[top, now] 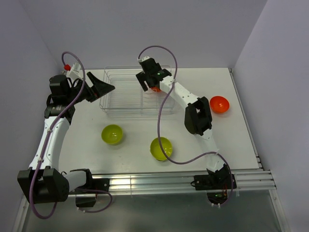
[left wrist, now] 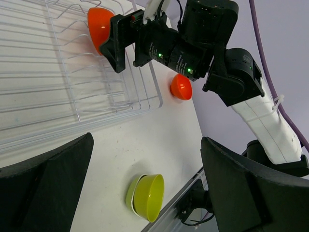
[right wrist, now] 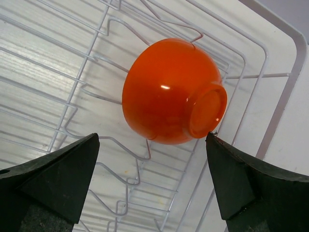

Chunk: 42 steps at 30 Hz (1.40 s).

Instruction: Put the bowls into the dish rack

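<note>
The wire dish rack stands at the table's back middle. One orange bowl lies on its side among the prongs at the rack's right end. My right gripper is open just above it, its fingertips on either side and holding nothing; it also shows in the top view. My left gripper is open and empty at the rack's left edge. A second orange bowl sits on the table at the right. Two green bowls sit in front of the rack.
In the left wrist view the rack, both orange bowls and the right arm show. The nearer green bowl looks like two nested together. An aluminium rail runs along the near edge. Walls enclose the table.
</note>
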Available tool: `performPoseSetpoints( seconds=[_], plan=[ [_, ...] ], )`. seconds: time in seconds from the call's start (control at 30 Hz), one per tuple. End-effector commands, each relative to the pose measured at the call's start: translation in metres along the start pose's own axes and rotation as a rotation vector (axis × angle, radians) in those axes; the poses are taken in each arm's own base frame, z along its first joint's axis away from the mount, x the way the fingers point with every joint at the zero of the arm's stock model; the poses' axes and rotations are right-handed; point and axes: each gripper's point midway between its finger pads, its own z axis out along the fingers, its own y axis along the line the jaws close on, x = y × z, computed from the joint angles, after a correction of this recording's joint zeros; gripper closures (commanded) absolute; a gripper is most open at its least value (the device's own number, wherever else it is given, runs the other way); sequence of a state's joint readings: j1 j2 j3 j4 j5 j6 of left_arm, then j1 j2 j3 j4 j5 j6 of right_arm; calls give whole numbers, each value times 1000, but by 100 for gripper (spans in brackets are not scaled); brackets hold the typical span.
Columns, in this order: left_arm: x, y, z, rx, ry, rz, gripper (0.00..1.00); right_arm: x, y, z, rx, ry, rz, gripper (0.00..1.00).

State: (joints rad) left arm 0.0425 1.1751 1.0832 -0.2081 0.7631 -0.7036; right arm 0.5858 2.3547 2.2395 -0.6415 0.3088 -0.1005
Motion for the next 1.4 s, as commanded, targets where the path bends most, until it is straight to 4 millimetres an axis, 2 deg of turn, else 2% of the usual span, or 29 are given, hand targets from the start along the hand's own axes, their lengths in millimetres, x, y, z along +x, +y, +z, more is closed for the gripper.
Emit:
performPoseSetpoints(
  seconds=[0.0,0.2,0.23,0.3,0.33,0.4,0.43,0.47,0.5,0.53,0.57,0.6,0.67,0.7,0.73,0.77,0.8,0.83,0.9,0.93,0.97,1.07,1.1,1.13,1.17,1.2,1.27,1.37],
  plan=[
    [-6,-12,-5,41,-18,26,1,-31,-8,-27,-14,-75,53,2],
    [-8,-22,-9,75,-31,70,1,-58,-16,-62,-49,-155,99,2],
    [-8,-26,-12,81,-39,87,1,-69,-18,-78,-78,-190,116,2],
    [-9,-31,-15,101,-45,136,0,-75,-26,-91,-102,-211,141,2],
    [-9,-35,-18,112,-47,159,1,-85,-31,-111,-133,-244,159,2],
    [-8,-39,-21,124,-42,206,0,-85,-43,-123,-162,-250,181,2],
    [-6,-40,-23,126,-38,220,0,-87,-52,-140,-173,-260,202,2],
    [-5,-42,-24,137,-31,257,1,-84,-52,-145,-222,-252,202,2],
    [-1,-40,-25,136,-14,261,1,-80,-69,-158,-237,-246,247,2],
    [0,-40,-25,141,-7,295,0,-76,-76,-164,-264,-239,266,2],
    [2,-40,-26,145,-2,312,1,-69,-77,-168,-316,-221,281,2],
    [6,-41,-28,154,12,322,0,-58,-102,-176,-312,-204,320,2],
    [9,-40,-29,160,15,353,1,-40,-117,-181,-350,-169,356,2],
    [10,-41,-31,163,13,366,1,-31,-130,-192,-345,-158,367,3],
    [11,-42,-32,165,8,386,1,-18,-156,-192,-305,-145,405,4],
    [12,-41,-33,165,8,392,0,-3,-165,-190,-295,-114,420,5],
    [13,-43,-34,172,11,403,1,6,-176,-199,-279,-106,432,6],
    [14,-43,-35,173,11,417,1,29,-195,-194,-247,-70,449,7],
    [16,-44,-37,178,14,425,0,50,-213,-204,-232,-57,470,8],
    [17,-44,-37,183,18,438,1,69,-219,-200,-222,-18,490,9],
    [19,-43,-37,185,23,440,1,86,-236,-201,-186,0,520,10],
    [24,-40,-37,184,44,445,1,125,-258,-197,-105,63,555,11],
    [25,-40,-38,184,47,446,1,140,-274,-196,-61,78,586,13],
    [26,-40,-38,184,48,451,2,156,-282,-193,-24,115,608,14],
    [26,-40,-39,185,51,450,2,167,-289,-191,4,138,626,16],
    [27,-40,-39,184,50,452,2,181,-302,-186,45,161,663,21],
    [26,-40,-39,178,41,454,2,207,-315,-174,112,228,709,30],
    [25,-39,-40,168,33,452,2,232,-333,-165,190,279,753,33]
  ],
)
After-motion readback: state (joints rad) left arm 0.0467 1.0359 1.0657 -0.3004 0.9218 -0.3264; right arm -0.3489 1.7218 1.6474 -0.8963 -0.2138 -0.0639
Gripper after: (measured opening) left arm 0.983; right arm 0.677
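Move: The right hand, open and empty, is above the dish rack. The second orange bowl stands on the table about 36 cm to its right, 5 cm back and 8 cm lower. The racked orange bowl lies about 5 cm ahead and 3 cm below, in line sideways; the dish rack's middle is about 9 cm left, 3 cm ahead and 5 cm below. From the left hand, the second bowl is about 56 cm right, 14 cm ahead and 25 cm below. Leave the racked bowl: lift the right gripper steeply about 20 cm, then swing it nearly 40 cm right and somewhat back, over the rack's right side, sinking towards the second orange bowl and stopping short above it. Turn the wrist clockwise, tip the fingers further down and narrow them to about two-thirds open. Meanwhile draw the open left gripper 5 cm back, tilting it up. ##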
